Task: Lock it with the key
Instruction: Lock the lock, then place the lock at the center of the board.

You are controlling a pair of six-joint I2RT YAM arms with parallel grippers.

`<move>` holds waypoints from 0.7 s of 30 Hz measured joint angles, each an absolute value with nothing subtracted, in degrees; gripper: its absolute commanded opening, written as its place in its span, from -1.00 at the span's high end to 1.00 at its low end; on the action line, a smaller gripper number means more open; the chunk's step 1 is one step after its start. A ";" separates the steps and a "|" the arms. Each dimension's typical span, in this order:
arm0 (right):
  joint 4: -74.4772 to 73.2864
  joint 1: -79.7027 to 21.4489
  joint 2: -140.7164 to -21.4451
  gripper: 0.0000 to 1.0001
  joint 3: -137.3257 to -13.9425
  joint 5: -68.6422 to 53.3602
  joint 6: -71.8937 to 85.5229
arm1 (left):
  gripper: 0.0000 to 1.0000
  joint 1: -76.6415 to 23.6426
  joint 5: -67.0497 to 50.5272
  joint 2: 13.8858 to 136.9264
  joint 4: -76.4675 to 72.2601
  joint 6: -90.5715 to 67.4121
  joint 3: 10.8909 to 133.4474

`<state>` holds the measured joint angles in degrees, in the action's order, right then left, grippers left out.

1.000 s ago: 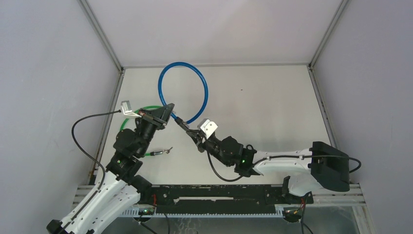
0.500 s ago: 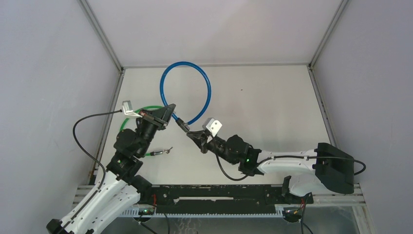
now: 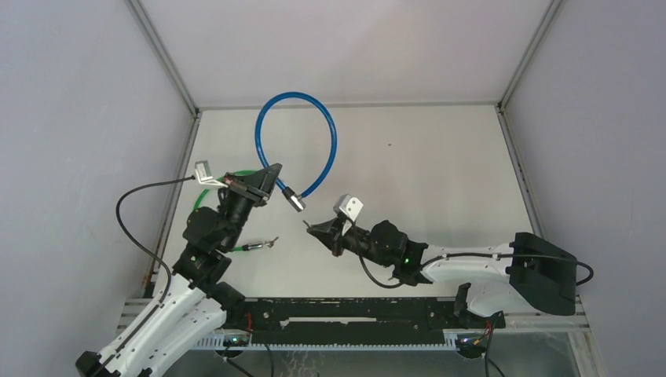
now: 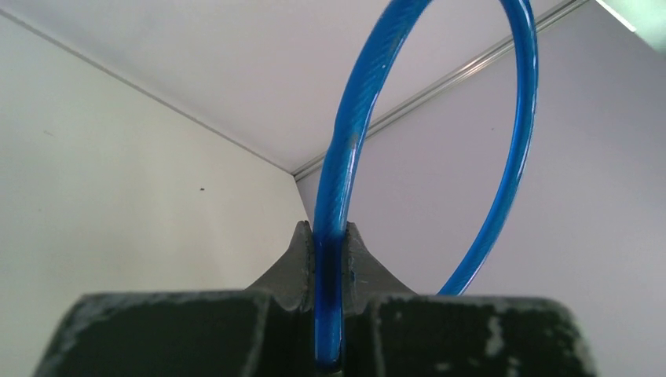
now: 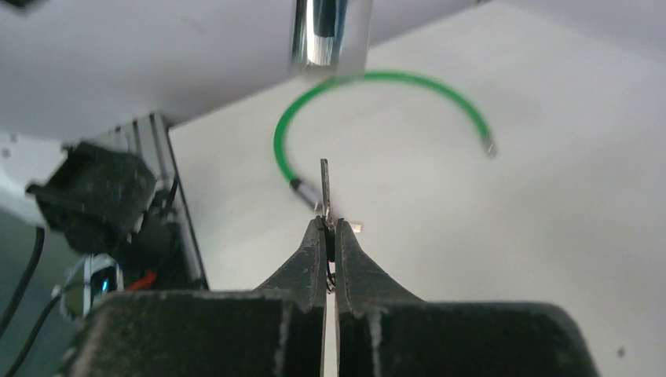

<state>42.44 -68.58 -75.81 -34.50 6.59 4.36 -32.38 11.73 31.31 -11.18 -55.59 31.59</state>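
Observation:
A blue cable lock point(image 3: 328, 141) arches up over the table, its silver lock head point(image 3: 296, 202) hanging free at the lower end. My left gripper point(image 3: 275, 171) is shut on the cable near the lock head, and in the left wrist view the blue cable point(image 4: 349, 157) rises from between the pads point(image 4: 301, 251). My right gripper point(image 3: 309, 228) sits just below and right of the lock head, apart from it. It is shut on a small metal key point(image 5: 323, 188) whose blade sticks out past the tips, pointing toward the lock head point(image 5: 330, 31) above it.
A green cable lock point(image 3: 229, 176) lies on the table under my left arm, its metal end point(image 3: 254, 247) to the right of the arm. It also shows as a green cable point(image 5: 377, 78) behind the key. Grey walls close in the table on three sides.
My right gripper has drawn back down and to the right, away from the lock head it was against. The lock head now hangs free. The left gripper has stayed put.

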 measured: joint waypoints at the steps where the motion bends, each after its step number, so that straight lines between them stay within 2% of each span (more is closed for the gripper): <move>1: 42.11 -68.60 -75.59 1.00 -33.23 6.00 5.10 | 1.00 -32.29 11.75 31.66 -12.12 -55.66 31.59; 6: 37.50 -68.97 -73.23 1.00 -25.98 4.67 9.98 | 1.00 -31.86 11.46 34.35 -15.81 -55.70 31.62; 10: 29.04 -66.43 -64.12 1.00 -23.27 5.41 13.61 | 1.00 -31.62 10.98 39.97 -13.78 -54.98 34.22; 17: 13.30 -47.66 -37.50 1.00 -22.55 8.14 17.28 | 1.00 -31.38 9.06 60.01 -8.97 -52.14 46.59; 21: 5.82 -36.42 -33.23 1.00 -25.45 7.29 18.61 | 1.00 -31.29 5.98 74.74 -9.74 -50.50 52.93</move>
<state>5.82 -36.42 -33.23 -25.45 7.29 18.61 -31.29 5.98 74.74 -9.74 -50.50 52.93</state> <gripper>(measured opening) 0.017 0.079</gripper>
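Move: The right hand, gripping the withdrawn key, has the blue lock's cylinder about 5 cm ahead, 4 cm to its left and 4 cm above; the orange padlock, hidden beneath that arm, lies some 20 cm right, 5 cm farther out and 20 cm below. From the left hand, gripping the blue cable, the cylinder hangs roughly 4 cm back, 4 cm right and 7 cm below, while the green lock's cylinder lies about 9 cm left, 1 cm back and 33 cm below. Down and slightly back at first, by about 8 cm, the right hand takes the already free key away from the blue lock, then sweeps rightward and forward while climbing again, turning clockwise to end above the orange padlock. The left hand, after a tiny lift, carries the cable forward, rightward and down, about 12 cm forward, its fingers tipping down; both grips hold. ##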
